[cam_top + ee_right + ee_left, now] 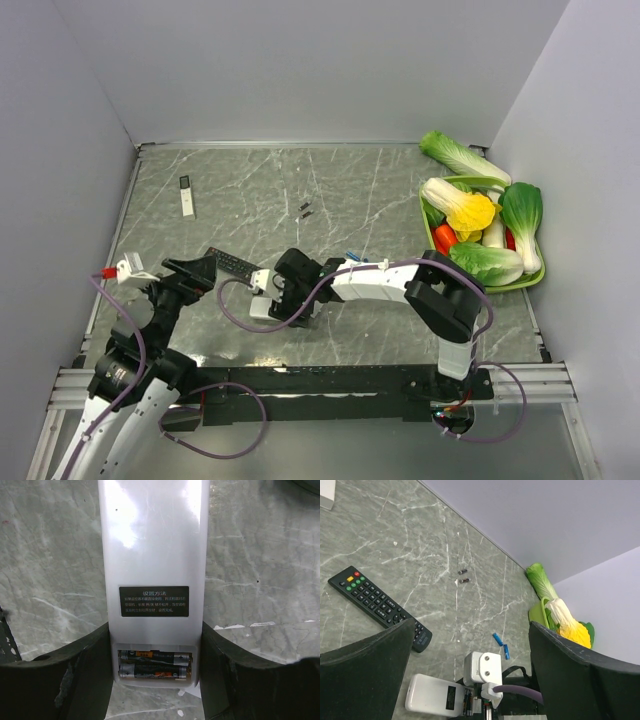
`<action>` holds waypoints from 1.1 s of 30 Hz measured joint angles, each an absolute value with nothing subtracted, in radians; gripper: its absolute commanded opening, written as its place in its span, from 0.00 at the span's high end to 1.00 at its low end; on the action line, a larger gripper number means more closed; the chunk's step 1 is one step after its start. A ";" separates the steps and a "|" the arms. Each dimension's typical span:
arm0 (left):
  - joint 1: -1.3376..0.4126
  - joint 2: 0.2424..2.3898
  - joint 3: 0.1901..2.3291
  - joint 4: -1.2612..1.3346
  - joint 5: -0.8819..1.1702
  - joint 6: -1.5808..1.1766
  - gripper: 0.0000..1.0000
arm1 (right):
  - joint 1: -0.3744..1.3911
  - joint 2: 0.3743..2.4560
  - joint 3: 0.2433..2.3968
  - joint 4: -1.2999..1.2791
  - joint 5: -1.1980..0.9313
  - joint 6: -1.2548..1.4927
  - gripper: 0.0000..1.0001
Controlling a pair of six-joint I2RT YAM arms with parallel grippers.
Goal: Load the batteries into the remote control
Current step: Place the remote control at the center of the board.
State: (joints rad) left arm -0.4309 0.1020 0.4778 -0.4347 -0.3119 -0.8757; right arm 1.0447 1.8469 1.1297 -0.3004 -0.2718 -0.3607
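A white remote control lies back side up on the table, its battery bay uncovered. Two black batteries sit side by side in that bay. My right gripper is shut on the remote's bay end, one finger against each long side. In the top view this remote lies just left of the right gripper. My left gripper hangs open and holds nothing, above the table near the white remote. Two blue batteries and two dark batteries lie loose on the table.
A black remote lies between the two grippers, face up. A small white remote lies at the far left. A green basket of toy vegetables stands at the right edge. Walls close the table on three sides.
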 measured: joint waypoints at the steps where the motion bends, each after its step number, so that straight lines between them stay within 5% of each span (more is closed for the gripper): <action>1: -0.431 0.103 0.478 -0.434 -0.308 -0.876 0.01 | 1.044 1.847 1.130 -0.302 -0.272 -0.367 0.47; 23: -0.431 0.388 0.413 -0.387 -0.093 -0.928 0.01 | 1.020 1.762 1.088 -0.410 -0.270 -0.469 0.01; 33: -0.431 0.424 0.403 -0.382 -0.046 -0.929 0.01 | 0.993 1.413 1.034 -0.398 -0.140 -0.256 0.02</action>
State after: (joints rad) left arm -0.4309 0.4236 0.4030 -0.3820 -0.0460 -0.9295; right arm 0.9932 1.4132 1.0344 -0.3985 -0.1398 -0.2558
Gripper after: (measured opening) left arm 0.994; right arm 0.992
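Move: The right hand still grips the white remote near its open battery end, on the board; its middle lies level ahead, about 4 cm to the left and 1 cm below. The battery cover is roughly 5 cm right and 2 cm ahead of that hand, the black remote some 10 cm ahead and 13 cm left. From the raised left hand the white remote lies about 16 cm right, 2 cm back and 23 cm down. The right fingers release the remote and lift about 11 cm; the left hand sinks rightward towards the remote. ##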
